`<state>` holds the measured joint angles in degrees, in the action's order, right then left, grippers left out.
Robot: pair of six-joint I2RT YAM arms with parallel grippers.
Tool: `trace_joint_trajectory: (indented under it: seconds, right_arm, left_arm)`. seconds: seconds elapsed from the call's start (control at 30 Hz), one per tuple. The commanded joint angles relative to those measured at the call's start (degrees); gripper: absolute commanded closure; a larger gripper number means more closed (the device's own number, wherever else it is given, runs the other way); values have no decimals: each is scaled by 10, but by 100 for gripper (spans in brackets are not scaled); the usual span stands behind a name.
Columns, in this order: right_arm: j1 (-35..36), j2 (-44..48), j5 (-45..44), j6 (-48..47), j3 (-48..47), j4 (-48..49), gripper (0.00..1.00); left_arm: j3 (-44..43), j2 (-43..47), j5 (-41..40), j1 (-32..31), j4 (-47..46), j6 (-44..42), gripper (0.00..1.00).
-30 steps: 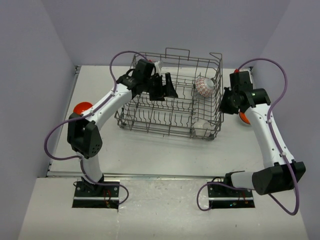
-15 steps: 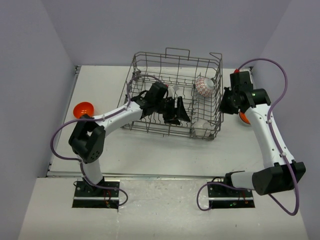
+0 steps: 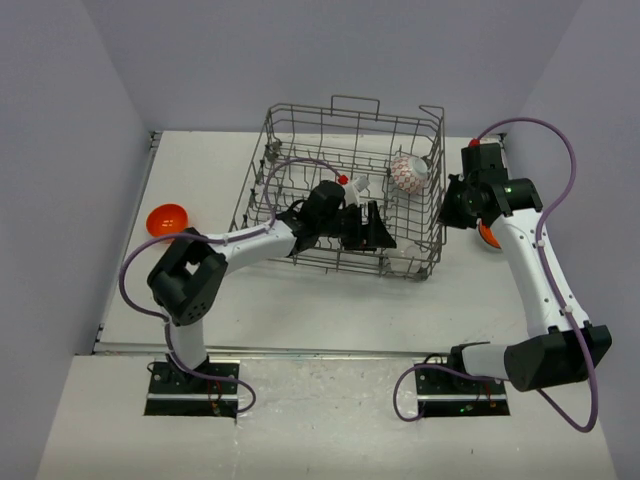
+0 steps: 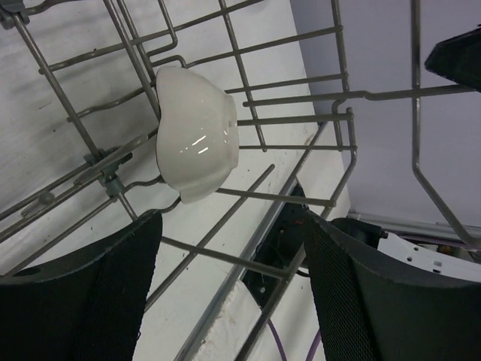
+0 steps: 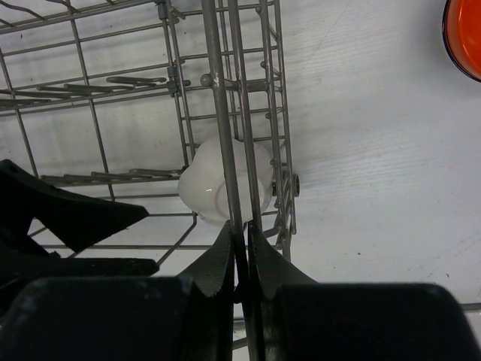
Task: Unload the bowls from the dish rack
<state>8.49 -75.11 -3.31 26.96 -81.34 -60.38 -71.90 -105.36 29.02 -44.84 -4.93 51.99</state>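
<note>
The grey wire dish rack (image 3: 340, 140) stands mid-table. A white bowl with red pattern (image 3: 408, 172) leans at its right side. A plain white bowl (image 3: 405, 257) lies on its side in the rack's near right corner. My left gripper (image 3: 372, 228) reaches inside the rack, open, just short of that white bowl (image 4: 197, 135); only rack wires (image 4: 293, 98) cross between its fingers (image 4: 90, 301). My right gripper (image 3: 445, 205) is outside the rack's right wall, shut on a rim wire (image 5: 214, 90) above the white bowl (image 5: 218, 184).
One orange bowl (image 3: 166, 219) sits on the table at the left. Another orange bowl (image 5: 466, 37) lies right of the rack, mostly hidden behind my right arm in the top view. Upright tines surround the left gripper. Purple cables loop over both arms.
My left arm has swung from the rack's back left down across it to the near right, close to the white bowl. The right arm has kept its pinch on the rim.
</note>
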Motion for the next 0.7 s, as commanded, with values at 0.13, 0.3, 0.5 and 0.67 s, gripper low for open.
trace_joint_trajectory:
  seconds: [0.13, 0.3, 0.5, 0.67]
  right_arm:
    - [-1, 17, 11, 17, 0, 21, 100]
    - [-1, 22, 14, 13, 2, 21, 100]
    - [-1, 23, 20, 13, -1, 22, 100]
    - [-1, 25, 15, 12, -8, 18, 100]
  left_arm:
    - [-42, -49, -72, -31, -32, 20, 23]
    - [-59, -62, -112, -32, 3, 22, 23]
    - [-70, -85, -112, -34, -4, 32, 23]
    - [-100, -121, -96, -39, -15, 45, 23]
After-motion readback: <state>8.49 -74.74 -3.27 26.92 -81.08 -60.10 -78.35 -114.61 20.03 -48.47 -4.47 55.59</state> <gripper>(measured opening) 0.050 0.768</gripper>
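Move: The white bowl stands in the rack's near right part, about 6 cm to the right of the left hand, 2 cm ahead and some 9 cm below it. The patterned bowl is about 21 cm ahead, 7 cm to the right and 8 cm below; the rack's near right corner lies roughly 3 cm back, 11 cm right and 11 cm below. From the right hand the white bowl lies about 7 cm left, 1 cm back and 16 cm below. The white bowl is what the left hand closes in on: it sinks about 4 cm and goes some 3.5 cm to the right, with a small drift forward, quickly at first and then more slowly. The wrist turns slightly counter-clockwise and the fingers stay wide open, lining up with the bowl but not yet on it. The right hand stays still, fingers closed on the rack's right rim. ##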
